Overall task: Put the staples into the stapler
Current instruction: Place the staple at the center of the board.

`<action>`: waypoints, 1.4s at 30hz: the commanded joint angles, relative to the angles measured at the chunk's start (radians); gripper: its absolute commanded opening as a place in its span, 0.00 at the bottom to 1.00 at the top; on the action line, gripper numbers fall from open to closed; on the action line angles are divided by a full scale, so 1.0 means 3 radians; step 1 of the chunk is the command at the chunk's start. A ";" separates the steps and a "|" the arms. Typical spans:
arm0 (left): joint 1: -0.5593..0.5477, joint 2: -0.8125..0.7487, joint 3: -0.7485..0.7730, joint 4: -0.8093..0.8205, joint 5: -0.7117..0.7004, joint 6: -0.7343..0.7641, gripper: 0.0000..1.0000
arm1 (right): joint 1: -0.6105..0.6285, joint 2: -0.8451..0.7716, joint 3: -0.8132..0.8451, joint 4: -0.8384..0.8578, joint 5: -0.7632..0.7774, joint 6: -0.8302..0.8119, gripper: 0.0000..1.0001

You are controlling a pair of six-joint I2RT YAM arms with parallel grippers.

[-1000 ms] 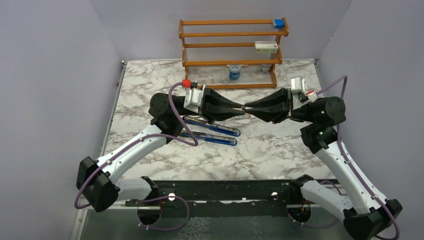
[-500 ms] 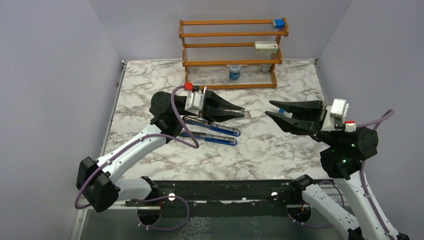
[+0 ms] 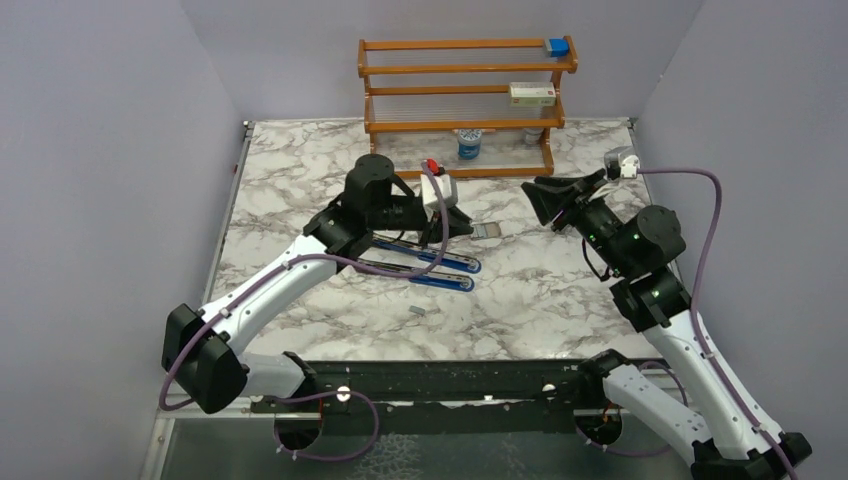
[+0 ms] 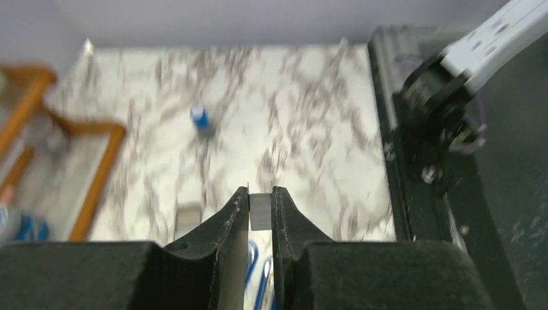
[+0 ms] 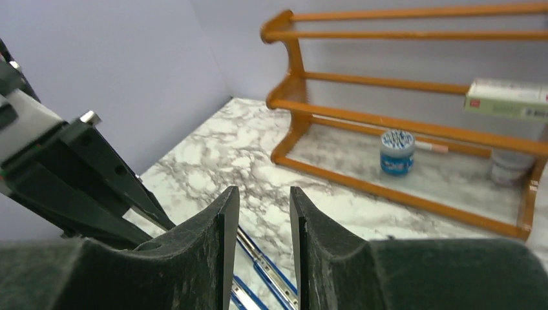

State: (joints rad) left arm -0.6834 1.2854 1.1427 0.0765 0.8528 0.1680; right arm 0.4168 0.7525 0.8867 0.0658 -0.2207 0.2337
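The blue stapler [image 3: 432,264] lies opened flat on the marble table, its two arms side by side with the metal channel up. My left gripper [image 3: 471,228] hovers just past the stapler's far right end, shut on a short silver strip of staples [image 3: 487,231]. In the left wrist view that strip of staples [image 4: 260,213] is pinched at the fingertips of the left gripper [image 4: 260,201]. My right gripper [image 3: 537,200] hangs open and empty to the right. Between its fingers, in the right wrist view, the right gripper [image 5: 263,203] frames the stapler [image 5: 268,266].
A wooden rack [image 3: 460,100] stands at the back with a blue block [image 3: 557,46], a flat box [image 3: 532,95] and a blue jar [image 3: 468,144]. One loose staple piece [image 3: 416,311] lies near the front edge. Walls close in on both sides.
The right gripper opened off the staple strip and drew away to the right and back. The left gripper kept the strip, turned its wrist and moved well down.
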 commanded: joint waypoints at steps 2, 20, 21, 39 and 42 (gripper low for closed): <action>-0.0125 0.0043 -0.0213 -0.1549 -0.0924 0.1049 0.00 | -0.0014 -0.0036 -0.0174 -0.0057 0.0370 0.0205 0.38; -0.0416 0.1012 -0.0211 -0.2314 -0.1756 0.1875 0.00 | -0.0014 -0.0156 -0.0318 -0.0210 0.0532 0.0262 0.39; -0.0431 0.1037 -0.0205 -0.2312 -0.1779 0.1882 0.00 | -0.0016 -0.0168 -0.0314 -0.0218 0.0543 0.0258 0.39; -0.0617 0.1255 -0.0296 -0.2258 -0.2046 0.2049 0.00 | -0.0014 -0.0101 -0.0307 -0.0235 0.0536 0.0244 0.40; -0.0627 0.1285 -0.0295 -0.2256 -0.2081 0.2058 0.01 | -0.0014 -0.0097 -0.0324 -0.0230 0.0530 0.0245 0.40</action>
State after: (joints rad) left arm -0.8612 1.6592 1.0546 -0.6003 0.2565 0.7616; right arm 0.4168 0.7238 0.7982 0.0002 -0.0780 0.3061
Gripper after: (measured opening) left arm 0.190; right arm 0.395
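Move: The left hand holds a strip of staples; its place on the board lies about 32 cm below, 7 cm to its left and 1 cm back. A loose staple strip lies 3 cm nearer the base than that place, and the near stapler about 5 cm beyond it. The far stapler is another 5 cm out. From the right hand the place is some 26 cm left, 5 cm back and 38 cm down. Left lowers its pinched staples 30 cm towards the loose strip, tipping fingers 60 degrees down; right sinks slightly. ##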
